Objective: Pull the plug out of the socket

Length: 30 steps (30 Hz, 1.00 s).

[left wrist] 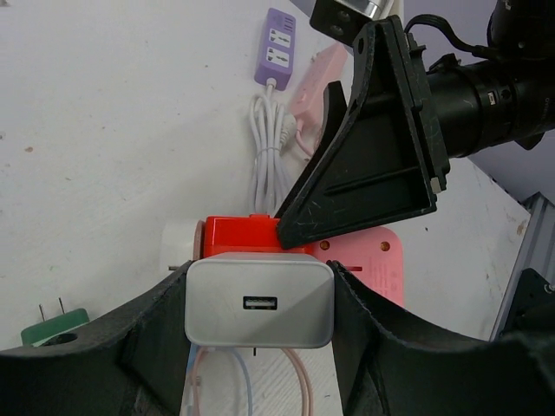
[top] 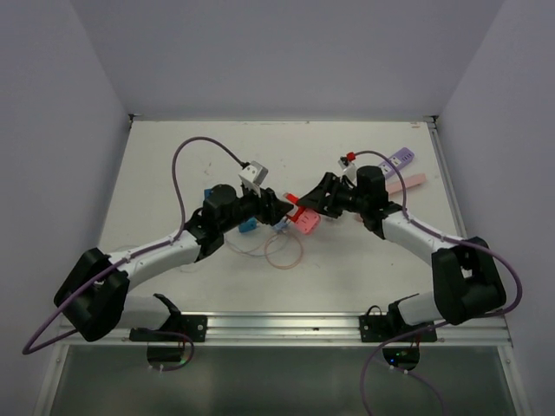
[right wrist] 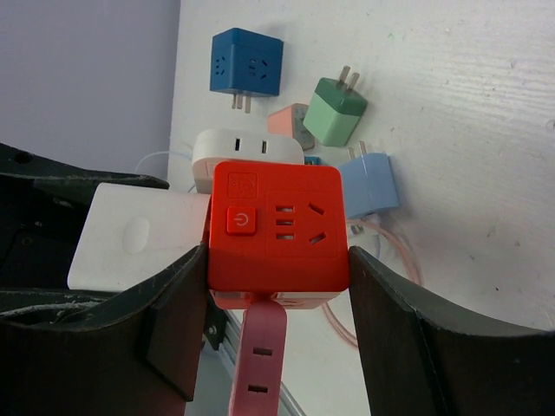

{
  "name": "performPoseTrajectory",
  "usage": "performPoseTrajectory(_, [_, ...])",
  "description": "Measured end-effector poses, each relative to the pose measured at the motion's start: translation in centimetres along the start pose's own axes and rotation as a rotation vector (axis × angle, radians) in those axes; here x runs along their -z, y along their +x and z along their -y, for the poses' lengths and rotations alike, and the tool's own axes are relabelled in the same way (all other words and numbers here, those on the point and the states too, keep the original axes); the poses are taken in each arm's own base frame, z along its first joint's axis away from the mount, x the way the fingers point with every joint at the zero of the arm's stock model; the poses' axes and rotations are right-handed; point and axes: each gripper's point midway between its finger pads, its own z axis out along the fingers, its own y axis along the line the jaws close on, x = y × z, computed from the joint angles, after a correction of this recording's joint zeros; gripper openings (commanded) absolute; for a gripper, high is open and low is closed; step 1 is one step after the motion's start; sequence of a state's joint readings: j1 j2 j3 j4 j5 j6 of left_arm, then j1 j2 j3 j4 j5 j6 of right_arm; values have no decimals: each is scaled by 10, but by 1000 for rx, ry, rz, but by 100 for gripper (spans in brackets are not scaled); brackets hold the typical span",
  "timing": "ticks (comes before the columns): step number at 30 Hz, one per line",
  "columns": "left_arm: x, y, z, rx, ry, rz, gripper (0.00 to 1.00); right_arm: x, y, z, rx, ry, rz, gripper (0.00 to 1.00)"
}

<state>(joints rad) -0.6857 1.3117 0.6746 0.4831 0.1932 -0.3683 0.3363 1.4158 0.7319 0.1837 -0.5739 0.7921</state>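
A white USB charger plug (left wrist: 260,305) sits pressed against the side of a red cube socket (left wrist: 241,236), with no gap showing between them. My left gripper (left wrist: 260,286) is shut on the plug, one finger on each side of it. The right gripper (right wrist: 277,260) is shut on the red cube socket (right wrist: 277,224), whose power button and holes face the camera. In that view the plug (right wrist: 139,236) sticks out of the cube's left side. From above, both grippers (top: 279,208) (top: 314,201) meet at mid-table around the socket (top: 297,199).
A pink block adapter (right wrist: 260,355) hangs under the cube. On the table lie a blue cube adapter (right wrist: 247,65), a green plug (right wrist: 336,113), a light blue plug (right wrist: 371,186), a white adapter (right wrist: 247,149), a purple strip (left wrist: 277,43) and loose pink cable loops (top: 283,250).
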Motion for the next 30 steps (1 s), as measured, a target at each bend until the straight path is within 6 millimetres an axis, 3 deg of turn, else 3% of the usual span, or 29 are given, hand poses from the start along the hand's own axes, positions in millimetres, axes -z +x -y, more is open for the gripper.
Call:
performPoseTrajectory(4, [3, -6, -4, 7, -14, 13, 0, -5, -3, 1, 21, -12, 8, 0])
performPoseTrajectory(5, [5, -14, -8, 4, -32, 39, 0, -7, -4, 17, 17, 44, 21, 0])
performPoseTrajectory(8, [16, -63, -14, -14, -73, 169, 0, -7, 5, 80, -81, 230, 10, 0])
performPoseTrajectory(11, [26, -113, -6, -48, -72, 292, 0, -7, 1, 83, -86, 227, 20, 0])
performPoseTrajectory(14, [31, -135, 1, -65, -66, 345, 0, -7, 1, 83, -81, 224, 17, 0])
performPoseTrajectory(19, [30, -122, -22, -33, -154, 295, 0, -7, 0, 81, -62, 221, 12, 0])
performPoseTrajectory(26, [43, -69, -125, 115, -496, 129, 0, -7, 0, 80, -6, 224, -7, 0])
performPoseTrajectory(30, [61, -28, -165, 188, -669, 5, 0, -6, 0, 80, 19, 228, -19, 0])
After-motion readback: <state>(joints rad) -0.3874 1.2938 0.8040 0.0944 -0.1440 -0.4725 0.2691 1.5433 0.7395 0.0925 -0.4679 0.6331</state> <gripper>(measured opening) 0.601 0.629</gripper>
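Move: The left hand already grips the white plug seated in the red socket. The socket's middle lies about 3 cm right, 1 ahead and 4 below that hand. Near the table, some 16 cm down, the light-blue plug sits 5 ahead and 2 left, the green plug 9 ahead and 7 left, the dark blue block 10 ahead and 20 left. From the right hand, which holds the socket, the white plug is roughly 4 cm up, 3 left and 1 back. Still pinched by the left fingers, the white plug comes free of the red socket as the arms part: the left hand goes up about 13 cm, drifting left and forward, while the right, keeping hold of the socket, sinks about 7 cm and goes 4 right, then stays. The left then swings left and forward towards the dark blue block, sinking to just below its starting height and turning some 35 degrees counter-clockwise. ##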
